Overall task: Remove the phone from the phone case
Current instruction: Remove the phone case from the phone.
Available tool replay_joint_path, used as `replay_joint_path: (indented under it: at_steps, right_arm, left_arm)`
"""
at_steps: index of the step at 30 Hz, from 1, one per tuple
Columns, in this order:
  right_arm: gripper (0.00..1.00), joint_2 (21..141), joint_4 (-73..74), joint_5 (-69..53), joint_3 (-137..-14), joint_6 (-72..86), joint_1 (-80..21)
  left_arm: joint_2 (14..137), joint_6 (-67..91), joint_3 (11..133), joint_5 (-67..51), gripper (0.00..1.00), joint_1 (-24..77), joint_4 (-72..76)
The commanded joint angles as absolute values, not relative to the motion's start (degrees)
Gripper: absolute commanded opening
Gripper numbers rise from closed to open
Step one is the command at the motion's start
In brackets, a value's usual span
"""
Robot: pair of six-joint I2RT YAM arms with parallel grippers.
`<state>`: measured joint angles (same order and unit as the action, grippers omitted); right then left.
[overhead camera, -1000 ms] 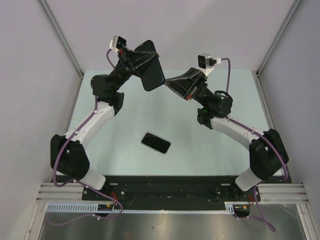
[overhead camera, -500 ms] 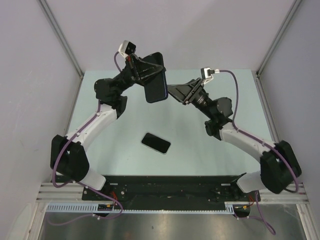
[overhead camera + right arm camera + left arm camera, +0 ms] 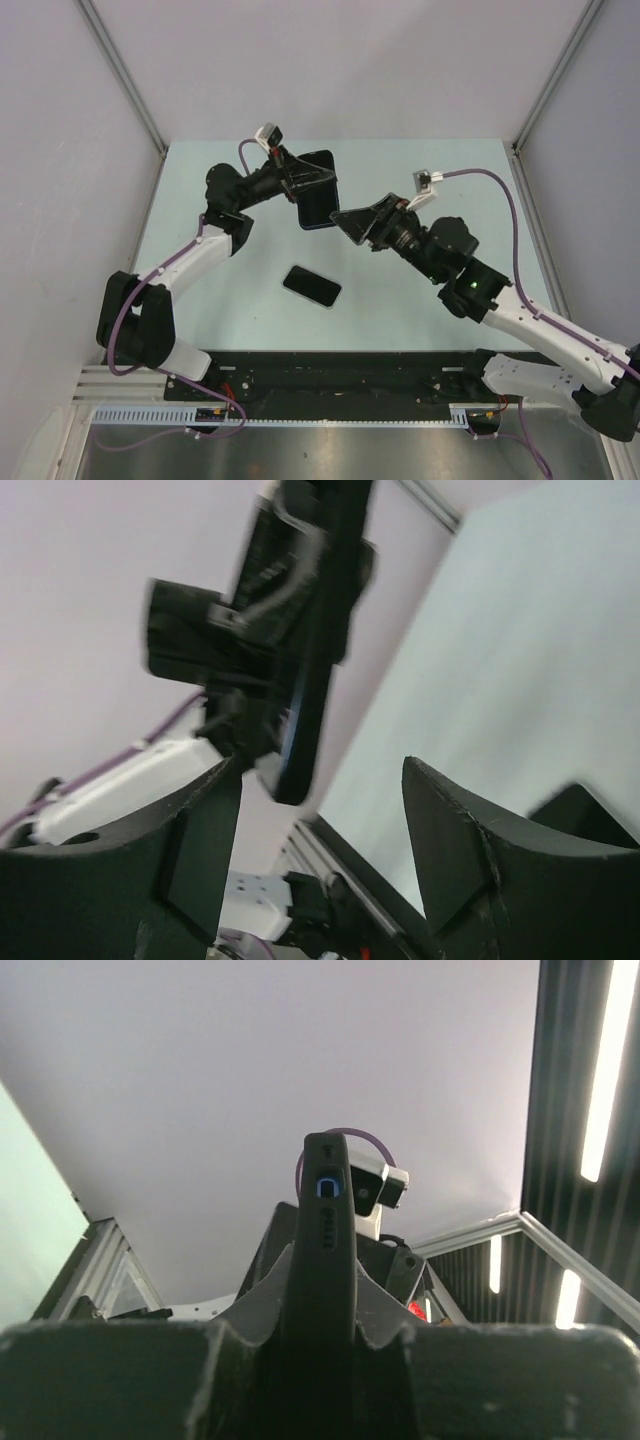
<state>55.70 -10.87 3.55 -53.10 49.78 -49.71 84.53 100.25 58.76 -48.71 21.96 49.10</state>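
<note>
A dark phone case (image 3: 319, 192) is held in the air above the far middle of the table, with my left gripper (image 3: 303, 186) shut on it. In the left wrist view the case (image 3: 322, 1230) stands edge-on between the jaws (image 3: 322, 1312), with blue showing at its port cutout. Whether the phone is inside it I cannot tell. My right gripper (image 3: 341, 219) is open just right of and below the case, apart from it. In the right wrist view, nothing lies between the gripper's (image 3: 322, 772) fingers, and the case (image 3: 305, 715) is blurred beyond them.
A black phone-shaped slab (image 3: 312, 286) lies flat on the pale green table (image 3: 460, 180) near its middle, below both grippers. Grey walls with metal posts close the table in on three sides. The arm bases stand on a black rail (image 3: 340, 375) at the near edge.
My right gripper has opened and drawn back low and to the right of the case. My left arm has carried the case down and rightwards. The slab on the table has not moved.
</note>
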Motion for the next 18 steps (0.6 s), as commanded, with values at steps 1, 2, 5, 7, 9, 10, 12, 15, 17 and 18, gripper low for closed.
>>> replay_joint_path:
  at_steps: [1,2,5,7,9,10,12,15,17,18]
  right_arm:
    - [0.69,56.51,-2.55,12.11,-53.79,47.02,-52.03]
    - [0.69,56.17,-2.11,12.82,-53.79,46.93,-52.12]
    - [0.68,55.2,-1.23,15.11,-53.79,46.32,-52.29]
    - [0.66,54.67,-0.88,16.86,-53.88,45.97,-52.82]
    - [0.66,54.32,-0.27,18.19,-53.96,45.36,-53.61]
    - [0.66,54.23,-0.26,18.98,-54.05,45.26,-53.79]
    - [0.65,54.05,1.93,19.86,-54.05,45.09,-54.23]
    - [0.65,54.23,2.98,21.0,-54.58,44.74,-54.93]
    - [0.65,54.4,3.43,21.53,-54.93,44.65,-55.28]
    - [0.65,54.58,4.04,21.71,-55.11,44.47,-55.28]
  left_arm:
    - [80.69,94.05,61.87,-48.61,0.0,21.8,46.33]
    - [80.51,93.69,62.05,-48.6,0.0,21.8,45.88]
    - [80.42,93.08,61.96,-48.34,0.0,21.8,45.09]
    - [80.51,92.99,62.05,-48.51,0.0,21.8,45.18]
    - [80.51,92.64,62.14,-48.43,0.0,21.71,45.0]
    - [80.51,92.46,62.23,-48.43,0.0,21.71,44.48]
    - [80.6,91.76,62.49,-48.25,0.0,21.8,43.6]
    - [80.77,91.76,62.84,-48.25,0.0,21.71,43.59]
    - [80.95,91.76,62.93,-48.08,0.0,21.8,43.59]
    - [80.95,91.76,63.02,-48.16,0.0,21.8,43.51]
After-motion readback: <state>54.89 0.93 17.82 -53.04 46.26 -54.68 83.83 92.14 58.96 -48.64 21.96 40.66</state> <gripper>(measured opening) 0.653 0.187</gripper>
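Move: The phone case, still in my left fingers, has its middle about 2 cm back and 1 cm left of my left hand, nearly level with it. From my empty, open right hand that middle is about 6 cm ahead, 6 cm left and roughly level, its near corner just beyond my upper fingertip. The black slab on the table lies some 3 cm ahead of my right hand, 7 cm to its left and 36 cm below. My right hand drops about 5 cm, most of it in a quick first dip, then slips a little to the right while its fingers tip down and swing some 10 degrees clockwise, staying open, the upper fingertip brought to the near corner of the phone case. My left hand keeps its pinch on the case and sinks about 2 cm, slowing as it goes. ##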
